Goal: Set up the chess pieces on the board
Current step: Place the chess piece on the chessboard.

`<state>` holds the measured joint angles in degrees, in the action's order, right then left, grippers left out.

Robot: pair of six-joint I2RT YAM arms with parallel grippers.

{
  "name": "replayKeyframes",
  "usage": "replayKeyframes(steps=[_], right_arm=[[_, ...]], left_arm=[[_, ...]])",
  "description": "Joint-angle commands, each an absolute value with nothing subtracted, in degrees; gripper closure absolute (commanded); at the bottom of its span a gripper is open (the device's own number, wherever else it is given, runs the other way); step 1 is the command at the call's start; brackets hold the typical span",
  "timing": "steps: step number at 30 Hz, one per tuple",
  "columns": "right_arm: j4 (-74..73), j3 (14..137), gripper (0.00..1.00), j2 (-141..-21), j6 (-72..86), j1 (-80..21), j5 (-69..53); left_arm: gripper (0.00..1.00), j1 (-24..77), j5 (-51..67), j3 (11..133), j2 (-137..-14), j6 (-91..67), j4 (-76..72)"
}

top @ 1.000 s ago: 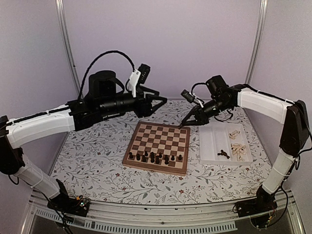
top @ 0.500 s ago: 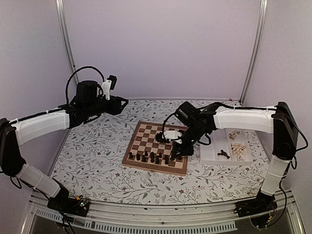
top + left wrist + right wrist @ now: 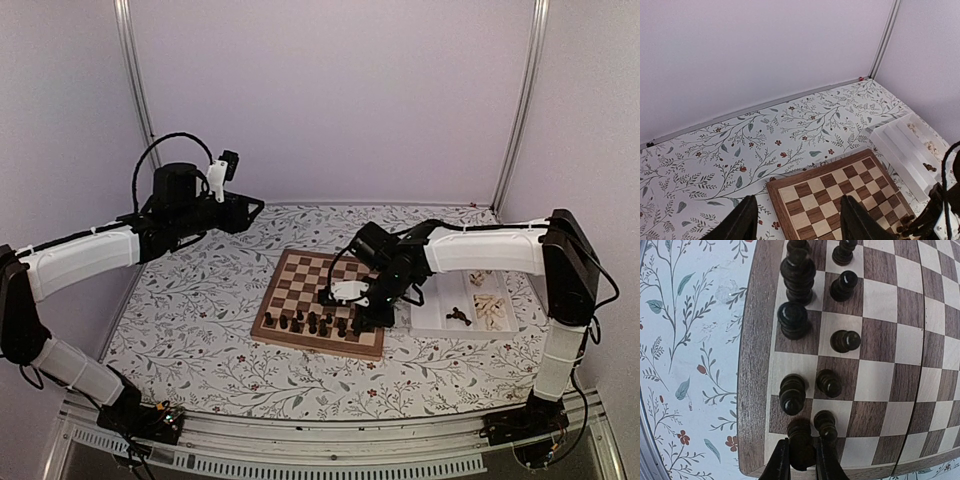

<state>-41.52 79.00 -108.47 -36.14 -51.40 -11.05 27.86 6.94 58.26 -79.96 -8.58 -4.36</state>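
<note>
The board [image 3: 322, 274] lies mid-table, with dark chess pieces [image 3: 310, 322] in two short rows along its near edge. My right gripper [image 3: 364, 318] is low over the board's near right corner, shut on a dark chess piece [image 3: 801, 442] between its fingers [image 3: 781, 462]. That piece hangs over the dark square next to the corner of the board [image 3: 880, 340], beside several standing dark pieces [image 3: 792, 320]; I cannot tell whether it touches the square. My left gripper [image 3: 250, 210] hovers open and empty above the back left of the table. Its wrist view looks past the open gripper [image 3: 800, 225] onto the far corner of the board [image 3: 835, 192].
A white compartment tray [image 3: 440, 285] sits right of the board, holding cream pieces [image 3: 490, 308] and a few dark ones [image 3: 459, 316]. The same tray [image 3: 902, 150] shows in the left wrist view. Enclosure walls and corner posts stand around the flower-patterned tabletop.
My right gripper has come from the board's far right edge down to its near right corner, carrying the dark piece. The left arm has drawn back to the left.
</note>
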Motion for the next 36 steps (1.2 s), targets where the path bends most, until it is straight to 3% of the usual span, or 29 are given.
replayKeyframes(steps=[1,13,27,36], right_arm=[[-41.3,79.4,0.88,-109.6,-36.8,-52.6,-10.6],[-42.0,80.6,0.86,-110.9,-36.8,-53.9,-9.9],[-43.0,81.4,0.70,-109.0,-36.2,-54.1,-10.4],[-44.5,82.3,0.62,-101.5,-36.4,-51.5,-10.5]], left_arm=[[0.42,27.9,7.7,59.3,-79.3,-8.5,-5.5],[0.42,27.9,8.5,59.4,-79.6,-8.7,-5.5],[0.42,27.9,9.4,59.5,-80.2,-8.9,-5.5],[0.42,28.0,10.5,59.9,-81.8,-9.0,-5.1]])
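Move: The right hand already holds the dark piece low over the near right of the board; its square, second from the right in the back row, is about 1 cm back and 1 cm left of it, some 4 cm below. The last placed back-row piece stands about 4 cm left and 1 cm back, the pawn in front of the square 2 cm ahead and 1 cm left, the corner pawn 2 cm ahead and 2 cm right, all about 3 cm lower. From the idle left hand the square is roughly 17 cm back, 20 cm right and 24 cm down. Keeping its grip on the dark piece, the right hand eases about 1 cm back and 1 cm left, nearly level, to bring it in between the last placed back-row piece and the right board edge, behind the row of pawns. There the fingers open to a bit over a third of their range, letting go while the hand settles by less than half a centimetre, and then it starts straight up, some 1.5 cm, with the fingers still pointing down and leaning left. ##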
